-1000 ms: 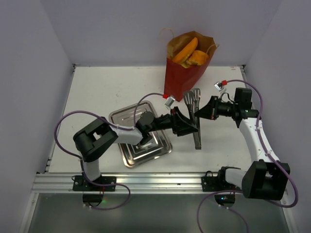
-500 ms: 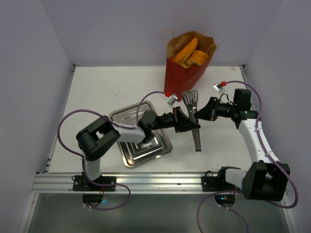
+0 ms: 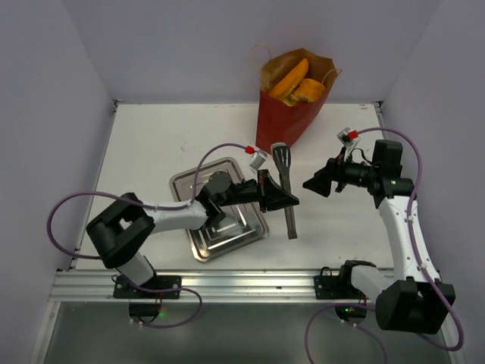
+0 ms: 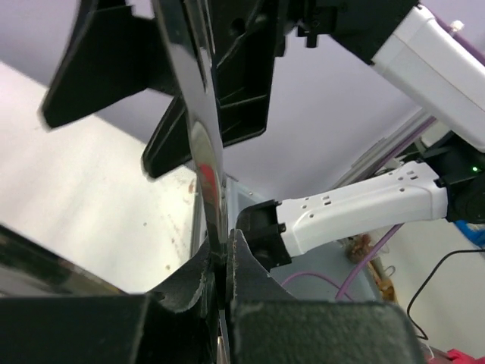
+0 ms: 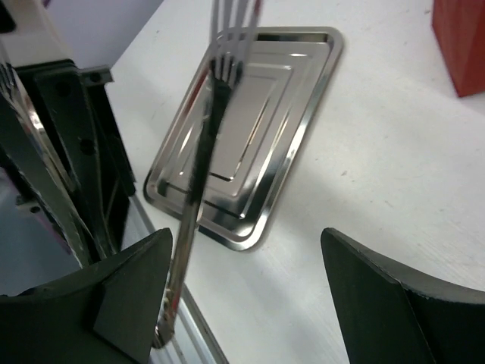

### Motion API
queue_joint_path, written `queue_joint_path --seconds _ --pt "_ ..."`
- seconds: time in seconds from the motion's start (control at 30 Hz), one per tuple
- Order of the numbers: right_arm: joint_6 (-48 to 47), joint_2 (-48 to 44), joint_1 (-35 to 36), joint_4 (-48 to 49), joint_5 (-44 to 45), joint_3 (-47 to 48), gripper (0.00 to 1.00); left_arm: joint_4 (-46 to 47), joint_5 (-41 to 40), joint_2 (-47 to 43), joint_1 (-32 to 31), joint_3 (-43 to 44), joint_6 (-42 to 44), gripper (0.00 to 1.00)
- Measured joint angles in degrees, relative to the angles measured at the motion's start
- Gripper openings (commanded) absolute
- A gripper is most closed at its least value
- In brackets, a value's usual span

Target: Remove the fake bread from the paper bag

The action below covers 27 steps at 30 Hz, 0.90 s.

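The dark red paper bag stands upright at the back of the table. Golden-orange fake bread pokes out of its open top. My left gripper is shut on a pair of metal tongs, holding them above the table; in the left wrist view the fingers pinch the shiny tongs. My right gripper stands open to the right of the tongs, apart from them. In the right wrist view its jaws are wide with only the tongs hanging close to the left finger.
A silver metal tray lies on the table under the left arm, seen also in the right wrist view as the tray. A corner of the red bag shows at the top right there. White walls close the table's sides and back.
My left gripper shut on the tongs. My right gripper then opened and let them go. The left arm carried the tongs a little leftward.
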Motion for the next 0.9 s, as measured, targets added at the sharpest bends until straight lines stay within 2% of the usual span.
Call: queue_joint_path --seconds 0.1,0.2,0.33,0.47,0.53,0.67,0.9 --pt "-1.99 -1.2 -1.29 -0.55 1.66 0.33 0.84 -8.68 -0.13 -6.21 2.23 -2.21 3.23 0.0" --pt "-3.19 -1.95 -3.1 -1.07 3.08 0.35 0.84 -21.53 -0.9 -12.57 7.58 -2.43 6.88 0.0" --pt "-3.91 -2.23 -5.05 -1.14 5.35 0.28 0.85 -48.59 -4.2 -17.09 21.9 4.57 14.78 0.0" --pt "-4.02 -2.58 -5.9 -0.63 7.21 -0.83 0.85 -74.55 -11.91 -15.28 37.13 16.55 24.59 0.0" --pt "-4.0 -2.73 -6.01 -0.42 7.87 -1.38 0.85 -83.43 -15.61 -12.92 42.69 21.44 28.74 0.0" --pt "-3.98 -2.86 -6.23 0.46 8.48 -2.01 0.85 -93.88 -22.64 -7.3 49.07 25.92 33.57 0.0" --pt "-4.02 -2.86 -6.75 1.38 8.41 -2.43 0.85 -104.06 -34.01 8.74 51.45 33.62 38.49 0.0"
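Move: The tongs are already pinched in the left fingers and are bound for bare table beside the tray's far left corner, some 22 cm ahead of that hand, 42 cm to its left and 24 cm below. The tray's middle lies about 5 cm ahead, 22 cm left and 25 cm below; the paper bag stands roughly 36 cm ahead, 4 cm right. From the empty right hand the bare spot is about 15 cm ahead and 49 cm left. The tongs, still pinched, ride with the left hand some 40 cm left and 20 cm forward over the tray's far end, then down about 17 cm towards the bare table, while the wrist swings the fingers from pointing right to pointing down. The open right hand backs off some 5 cm to the right. ##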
